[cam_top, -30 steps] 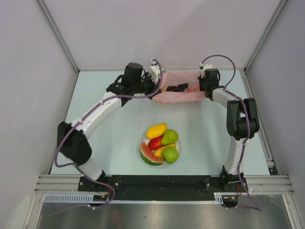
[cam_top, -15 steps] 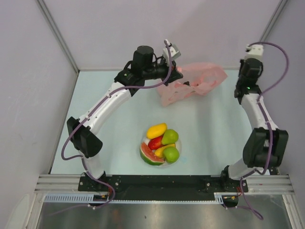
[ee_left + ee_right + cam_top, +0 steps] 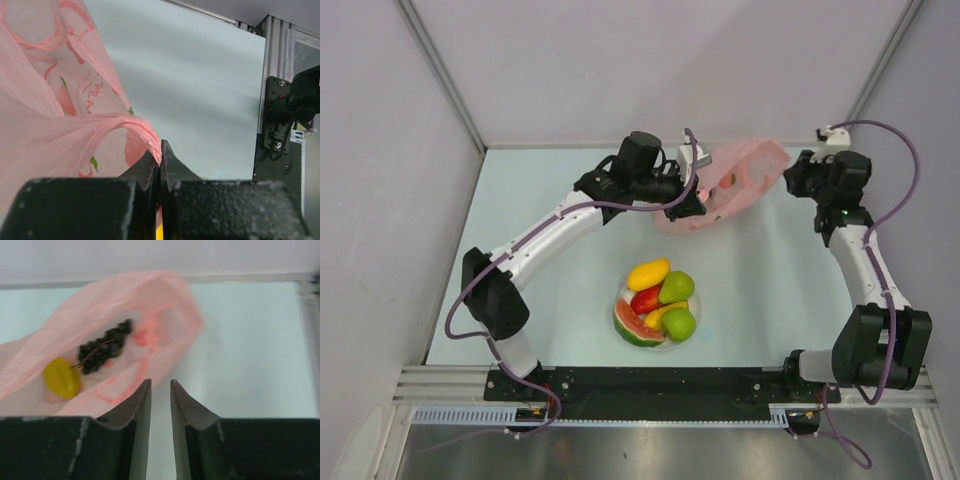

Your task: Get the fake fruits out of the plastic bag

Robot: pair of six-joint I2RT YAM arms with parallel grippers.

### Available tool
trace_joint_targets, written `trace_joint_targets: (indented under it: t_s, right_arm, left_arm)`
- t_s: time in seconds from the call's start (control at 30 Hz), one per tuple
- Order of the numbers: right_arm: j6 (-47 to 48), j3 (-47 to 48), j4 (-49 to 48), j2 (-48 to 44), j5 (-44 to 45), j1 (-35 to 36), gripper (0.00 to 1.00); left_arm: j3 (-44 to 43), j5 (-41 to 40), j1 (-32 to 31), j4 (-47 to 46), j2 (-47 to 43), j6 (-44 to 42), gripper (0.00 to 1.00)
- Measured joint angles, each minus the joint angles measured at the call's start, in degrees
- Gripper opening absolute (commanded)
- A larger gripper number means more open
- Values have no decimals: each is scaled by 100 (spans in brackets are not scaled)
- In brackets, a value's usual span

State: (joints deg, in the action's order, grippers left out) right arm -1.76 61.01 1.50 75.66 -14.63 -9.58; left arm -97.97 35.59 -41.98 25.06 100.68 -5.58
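Observation:
The pink plastic bag point(image 3: 735, 180) hangs off the table at the back, and my left gripper point(image 3: 695, 198) is shut on its edge. The left wrist view shows the bag's rim point(image 3: 142, 127) pinched between the closed fingertips. My right gripper point(image 3: 788, 181) is just right of the bag, its jaws slightly open with nothing between them. In the right wrist view, a dark grape bunch point(image 3: 105, 349) and a yellow piece point(image 3: 61, 376) show through the bag point(image 3: 155, 300). A yellow-orange mango point(image 3: 648, 272), red mango point(image 3: 646, 298), green pears point(image 3: 676, 287), yellow piece point(image 3: 665, 313) and watermelon slice point(image 3: 633, 325) sit piled together.
The piled fruits rest in a white round bowl point(image 3: 619, 300) at the centre front of the pale table. Grey walls with metal posts close in the left, back and right. The arm bases and a black rail run along the near edge.
The bag went from lying stretched between both grippers to hanging from the left one. The right gripper has let go, opened a little and risen to the bag's right side.

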Motion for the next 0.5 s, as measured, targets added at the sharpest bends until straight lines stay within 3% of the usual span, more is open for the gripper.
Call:
trace_joint_targets:
  t_s: [0.27, 0.5]
  right_arm:
    - [17, 160, -149, 1178, -457, 1390, 24]
    - [-293, 1038, -166, 2583, -352, 1497, 27]
  left_arm:
    - [269, -354, 4, 170, -553, -232, 0]
    - [730, -597, 4, 264, -863, -422, 0]
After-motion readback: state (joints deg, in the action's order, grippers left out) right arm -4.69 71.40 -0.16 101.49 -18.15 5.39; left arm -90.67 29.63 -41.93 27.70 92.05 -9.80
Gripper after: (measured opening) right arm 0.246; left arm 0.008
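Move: The grapes in the pink bag lie about 18 cm to the left of the right hand, some 13 cm ahead and 17 cm below; the yellow fruit lies 7 cm farther left and 2 cm nearer than the grapes. The bag's right end is about 12 cm ahead of that hand, 3 cm left and 12 cm lower. From the left hand, which already holds the bag, the grapes are some 18 cm ahead, 5 cm right and 20 cm below. The right hand swings about 13 cm left and sinks some 11 cm, the leftward part mostly first, then reaches 6 cm forward to the bag's open mouth and towards the grapes, fingers still only a little apart, turning counter-clockwise and tipping down by roughly 15 degrees each. The left hand keeps its pinch on the bag and carries it nearly 4 cm left, rising slightly on the way and sinking back. ##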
